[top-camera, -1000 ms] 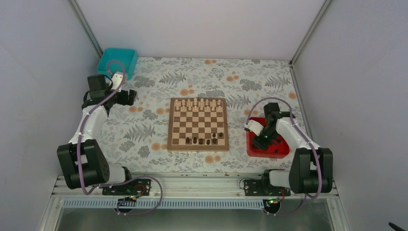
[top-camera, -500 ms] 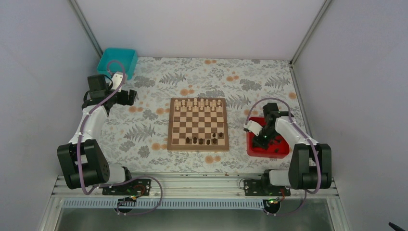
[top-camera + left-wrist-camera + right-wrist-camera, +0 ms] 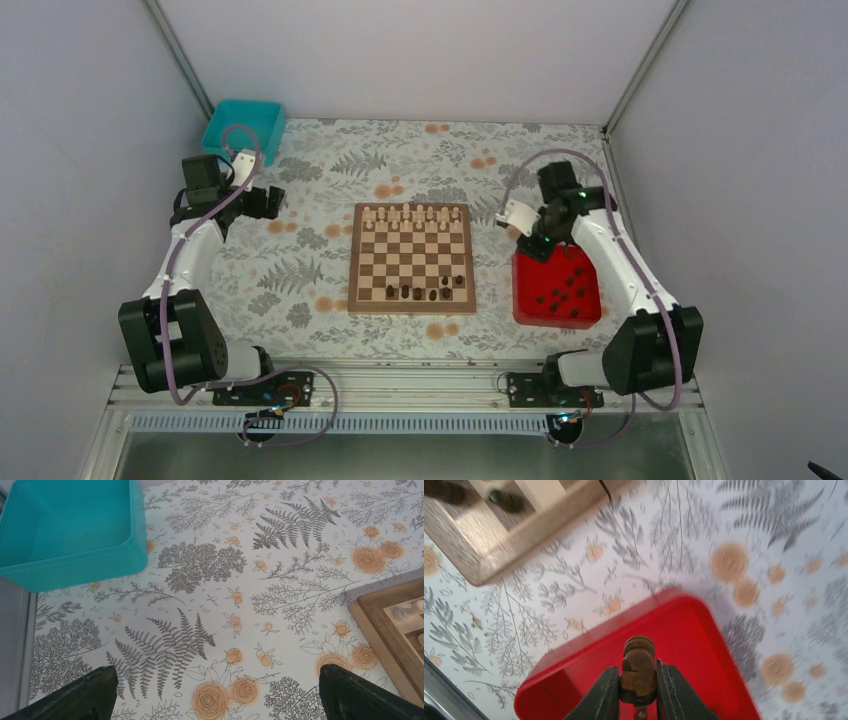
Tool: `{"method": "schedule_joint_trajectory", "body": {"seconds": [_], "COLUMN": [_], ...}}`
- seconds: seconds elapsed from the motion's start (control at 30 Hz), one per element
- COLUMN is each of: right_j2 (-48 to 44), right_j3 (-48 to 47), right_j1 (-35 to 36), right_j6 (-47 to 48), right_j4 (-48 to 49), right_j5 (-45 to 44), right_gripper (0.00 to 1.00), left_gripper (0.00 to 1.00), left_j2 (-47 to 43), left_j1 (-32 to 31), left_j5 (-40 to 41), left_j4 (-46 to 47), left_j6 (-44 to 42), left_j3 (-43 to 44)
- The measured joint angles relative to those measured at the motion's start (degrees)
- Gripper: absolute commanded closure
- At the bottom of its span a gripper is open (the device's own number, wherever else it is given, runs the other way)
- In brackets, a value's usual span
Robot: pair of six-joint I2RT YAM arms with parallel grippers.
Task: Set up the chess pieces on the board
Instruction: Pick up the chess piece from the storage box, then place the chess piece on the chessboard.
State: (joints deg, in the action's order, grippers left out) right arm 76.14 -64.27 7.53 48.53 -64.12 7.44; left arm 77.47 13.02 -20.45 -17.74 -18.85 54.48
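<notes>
The board (image 3: 410,258) lies mid-table, with pale pieces along its far rows and several dark chess pieces (image 3: 425,292) on its near row. More dark pieces lie in the red tray (image 3: 556,320) to its right. My right gripper (image 3: 535,247) hangs over the tray's far left corner. In the right wrist view this gripper (image 3: 638,692) is shut on one dark brown chess piece (image 3: 638,666), held above the tray (image 3: 714,645); the board's corner (image 3: 499,545) lies beyond. My left gripper (image 3: 266,200) stays left of the board, open and empty (image 3: 220,695) over the patterned cloth.
A teal bin (image 3: 243,128) stands at the far left corner, close to the left gripper, and fills the upper left of the left wrist view (image 3: 65,530). The board's rim (image 3: 395,635) enters that view at the right. Grey walls close in both sides.
The right gripper has closed on a dark piece in the red tray, lifted it and swung toward the tray's far left corner. The left arm has not moved.
</notes>
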Motion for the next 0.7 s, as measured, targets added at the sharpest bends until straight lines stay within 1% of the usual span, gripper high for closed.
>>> {"method": "schedule_joint_trajectory", "body": {"seconds": [0.1,0.37,0.53,0.7], "right_j2": [3.2,19.2,29.9,38.1], "right_j3": [-6.1,-25.7,-36.0,-40.8], "right_j1": [6.4,27.1,36.7,42.6], "right_j6": [-1.4,-4.6,-5.2,-5.1], "right_j4": [-1.4,-2.7,-3.0,-3.3], "right_j5": [-0.8,-0.7,-0.5,-0.3], "right_gripper": [0.87,0.87,0.87,0.87], "left_gripper": [0.00,0.00,0.00,0.00], "left_j2": [0.0,0.0,0.0,0.0], "left_j1": [0.0,0.0,0.0,0.0], "left_j5": [-0.2,-0.5,-0.6,-0.6], "left_j4": [0.0,-0.2,-0.2,-0.3], "left_j6": [0.0,0.0,0.0,0.0], "left_j3": [0.0,0.0,0.0,0.0]}}
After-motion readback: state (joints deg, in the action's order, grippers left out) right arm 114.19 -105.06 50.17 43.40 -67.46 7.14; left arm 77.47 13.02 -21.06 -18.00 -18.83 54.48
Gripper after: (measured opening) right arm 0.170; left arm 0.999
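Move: Over in the right hand's leftward path lies the chess board, its middle about 27 cm to the left, 3 cm back and 11 cm below that hand, which already holds a dark chess piece. The nearest two dark pawns stand about 17 cm left and 8 back, the pale pieces about 27 left and 6 ahead. The red storage box's middle is some 9 cm back and 7 right. From the left hand, the board lies some 34 cm right and 16 back. Sweeping quickly left by about 29 cm, the right hand carries the still-pinched dark piece from over the storage box's far-left corner to over the middle of the board. It arcs up and forward by 3 to 4 cm, then comes back and down to its starting height, while the downward-pointing gripper turns nearly 40 degrees counter-clockwise. ##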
